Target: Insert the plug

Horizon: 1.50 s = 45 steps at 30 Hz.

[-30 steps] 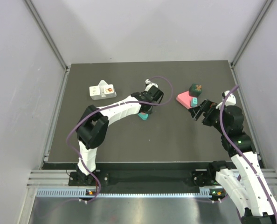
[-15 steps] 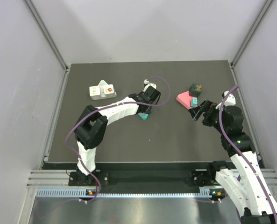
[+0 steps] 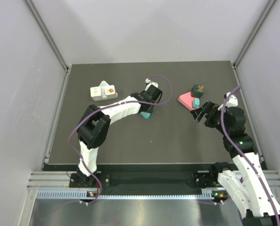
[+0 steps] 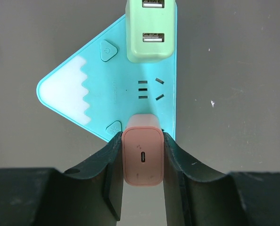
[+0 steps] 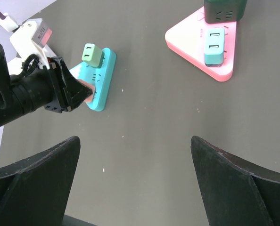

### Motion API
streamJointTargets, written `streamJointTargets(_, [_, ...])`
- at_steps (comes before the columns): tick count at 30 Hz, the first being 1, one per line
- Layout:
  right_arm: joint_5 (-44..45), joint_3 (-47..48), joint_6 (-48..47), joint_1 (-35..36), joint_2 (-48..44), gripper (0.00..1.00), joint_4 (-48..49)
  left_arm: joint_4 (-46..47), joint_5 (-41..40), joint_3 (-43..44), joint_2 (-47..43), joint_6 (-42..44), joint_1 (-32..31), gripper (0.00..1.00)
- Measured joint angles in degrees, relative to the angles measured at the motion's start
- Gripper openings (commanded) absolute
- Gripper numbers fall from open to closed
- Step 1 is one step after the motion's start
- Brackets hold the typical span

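A pink plug (image 4: pixel 141 157) with a small port in its top face is clamped between the black fingers of my left gripper (image 4: pixel 141 139), which is shut on it. The plug stands over the near corner of a teal triangular power strip (image 4: pixel 107 89). Its prongs are hidden, so how deep it sits cannot be seen. A pale green plug (image 4: pixel 150 33) sits in the strip's far socket, and a free socket lies between the two. From above, the left gripper (image 3: pixel 147 109) covers most of the strip (image 3: pixel 146 116). My right gripper (image 5: pixel 134 141) hangs open over bare table.
A pink triangular strip (image 3: pixel 185 100) lies at the right, carrying a teal plug (image 3: pixel 195 102) and a dark green plug (image 3: pixel 197 89), just ahead of my right gripper (image 3: pixel 200 112). A white power strip (image 3: pixel 103 91) sits at the back left. Grey walls enclose the table.
My left wrist has shifted slightly to the left while keeping its hold on the pink plug. The right arm has not moved.
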Motion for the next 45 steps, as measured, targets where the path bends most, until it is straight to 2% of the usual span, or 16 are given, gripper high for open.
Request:
streamJointTargets(7, [-0.48, 0.00, 0.00, -0.22, -0.02, 1.00, 0.02, 0.35, -1.07, 0.00, 0.39, -0.37, -0.15, 0.00])
streamJointTargets(14, [-1.20, -0.02, 0.11, -0.52, -0.20, 1.00, 0.02, -3.63, -3.67, 6.01, 4.79, -0.26, -0.24, 0.00])
streamJointTargets(28, [-1.51, -0.35, 0.22, -0.94, -1.14, 1.00, -0.09, -3.23, -4.31, 6.10, 5.73, -0.24, -0.26, 0.00])
streamJointTargets(31, [-1.53, -0.35, 0.24, -0.96, -1.36, 1.00, -0.07, -3.80, -4.31, 6.69, 5.88, -0.24, -0.24, 0.21])
streamJointTargets(33, [-1.70, -0.35, 0.28, -1.01, -1.51, 1.00, -0.07, -4.74, -4.26, 7.61, 5.86, -0.26, -0.20, 0.40])
streamJointTargets(36, [-2.34, -0.35, 0.44, -1.07, -1.53, 1.00, -0.07, -7.21, -2.69, 9.09, 6.71, -0.68, 0.17, 0.57])
streamJointTargets(39, [-2.82, -0.35, 0.46, -1.20, -1.53, 1.00, -0.13, -10.27, -0.92, 10.69, 7.15, 0.02, 0.35, 0.66])
streamJointTargets(42, [-2.95, -0.35, 0.42, -1.31, -1.84, 1.00, -0.33, -15.47, 1.75, 12.00, 7.93, 0.35, 0.63, 0.68])
streamJointTargets(45, [-2.95, -0.35, 0.17, -1.31, -2.29, 1.00, -0.72, -19.78, 4.20, 13.46, 9.73, 0.83, 1.03, 0.76])
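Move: The left hand still holds the pink plug over the near end of the blue triangular board, with the slots for it about 1 cm ahead and some 3 cm below the hand. The green plug stands on the same board roughly 7 cm ahead, level sideways and about 2 cm lower; the board's middle is 4 cm ahead and 3 cm left, 4 cm down. From the idle right hand those slots lie about 14 cm ahead, 24 cm left and 18 cm below. Forward and slightly down, about 1.5 cm with the grip kept, the left hand presses the pink plug against the blue board's slots and rolls its left side up a little. It bears there briefly, then opens its fingers and draws back some 3.5 cm while sinking 2 cm, tilting its fingers about 15 degrees steeper downward as they come off the plug. ##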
